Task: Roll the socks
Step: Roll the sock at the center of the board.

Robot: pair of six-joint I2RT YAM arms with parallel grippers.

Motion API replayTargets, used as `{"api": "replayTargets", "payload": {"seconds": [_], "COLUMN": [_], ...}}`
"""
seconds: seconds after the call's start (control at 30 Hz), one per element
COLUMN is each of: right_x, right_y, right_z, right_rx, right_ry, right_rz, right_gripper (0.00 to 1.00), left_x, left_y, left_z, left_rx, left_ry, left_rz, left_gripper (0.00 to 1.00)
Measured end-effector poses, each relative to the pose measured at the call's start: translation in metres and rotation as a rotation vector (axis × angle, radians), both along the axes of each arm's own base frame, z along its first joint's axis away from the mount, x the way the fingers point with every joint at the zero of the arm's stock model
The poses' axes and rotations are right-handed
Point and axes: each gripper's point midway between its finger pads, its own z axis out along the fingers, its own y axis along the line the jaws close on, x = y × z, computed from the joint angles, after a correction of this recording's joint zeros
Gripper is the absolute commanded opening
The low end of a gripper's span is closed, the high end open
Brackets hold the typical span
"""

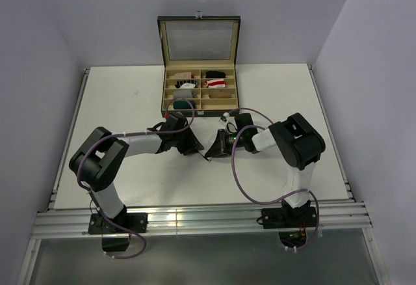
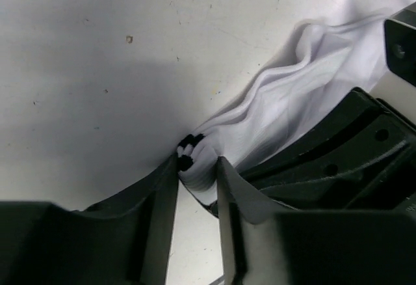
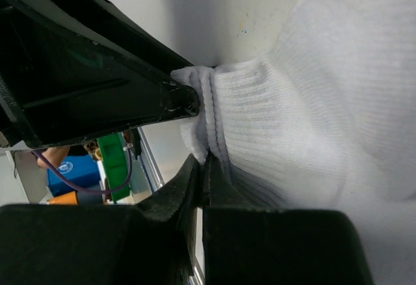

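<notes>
The white sock [image 2: 305, 77] with dark cuff stripes [image 2: 187, 148] hangs between both grippers just above the table. My left gripper [image 2: 198, 168] is closing on its striped cuff end. My right gripper [image 3: 205, 161] is shut on a ribbed edge of the same sock [image 3: 312, 103]. In the top view the two grippers, left [image 1: 195, 145] and right [image 1: 214, 147], meet tip to tip at the table's middle and hide most of the sock. The red-and-white sock [image 1: 218, 73] and the tan sock [image 1: 221, 94] lie in right-hand compartments of the box.
An open divided box [image 1: 162, 96] with a glass lid [image 1: 198, 41] stands just behind the grippers. Its left compartments hold small dark, grey [image 1: 187, 85] and teal [image 1: 177, 105] bundles. White table [image 1: 117, 103] extends to both sides, with walls around it.
</notes>
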Motion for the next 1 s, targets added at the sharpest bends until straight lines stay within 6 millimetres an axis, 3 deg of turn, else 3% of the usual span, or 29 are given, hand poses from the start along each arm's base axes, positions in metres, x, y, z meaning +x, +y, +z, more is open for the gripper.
{"api": "replayTargets", "payload": {"seconds": [0.07, 0.1, 0.2, 0.27, 0.4, 0.53, 0.67, 0.77, 1.0], "right_x": [0.000, 0.000, 0.000, 0.000, 0.002, 0.009, 0.002, -0.008, -0.014], "right_y": [-0.001, -0.002, -0.005, -0.007, -0.010, -0.009, 0.005, 0.012, 0.008], "right_z": [0.001, 0.001, 0.003, 0.006, 0.022, 0.053, 0.081, 0.077, 0.046], "right_rx": [-0.007, -0.013, -0.039, -0.067, -0.151, -0.263, -0.346, -0.429, -0.660], "right_ry": [-0.005, -0.007, -0.029, -0.062, -0.193, -0.438, -0.690, -0.811, -0.954], "right_rz": [-0.003, -0.004, -0.012, -0.018, -0.031, -0.066, -0.065, -0.047, -0.003], "right_gripper": [0.05, 0.10, 0.24, 0.33, 0.42, 0.43, 0.44, 0.45, 0.45], "left_x": [0.000, 0.000, -0.002, -0.003, -0.002, 0.003, 0.011, 0.012, 0.010], "left_y": [-0.002, -0.002, -0.004, -0.005, -0.004, 0.000, 0.000, 0.000, 0.001], "left_z": [-0.001, -0.002, -0.002, -0.002, -0.001, 0.001, 0.003, 0.005, 0.001], "left_rx": [0.001, 0.002, 0.008, 0.014, 0.057, 0.125, 0.182, 0.211, 0.243], "left_ry": [0.001, 0.003, 0.004, 0.001, -0.009, -0.018, -0.027, -0.028, -0.011], "left_rz": [-0.002, -0.003, -0.013, -0.018, -0.032, -0.060, -0.105, -0.138, -0.182], "left_gripper": [0.26, 0.15, 0.05, 0.03, 0.02, 0.02, 0.02, 0.02, 0.03]}}
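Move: The sock's far cuff corner sits between the left hand's still-open fingers, and the right hand holds the near corner, about 3 cm back and 3 cm right of there. From the left hand, the sock's foot lies some 6 cm ahead and 14 cm right; the box is about 22 cm straight ahead. From the right hand, the far corner is about 3 cm ahead and 3 cm left. Left pinches the sock's cuff as right lets go, rises about 8 cm, tipping fingers downward, then sinks 4. ##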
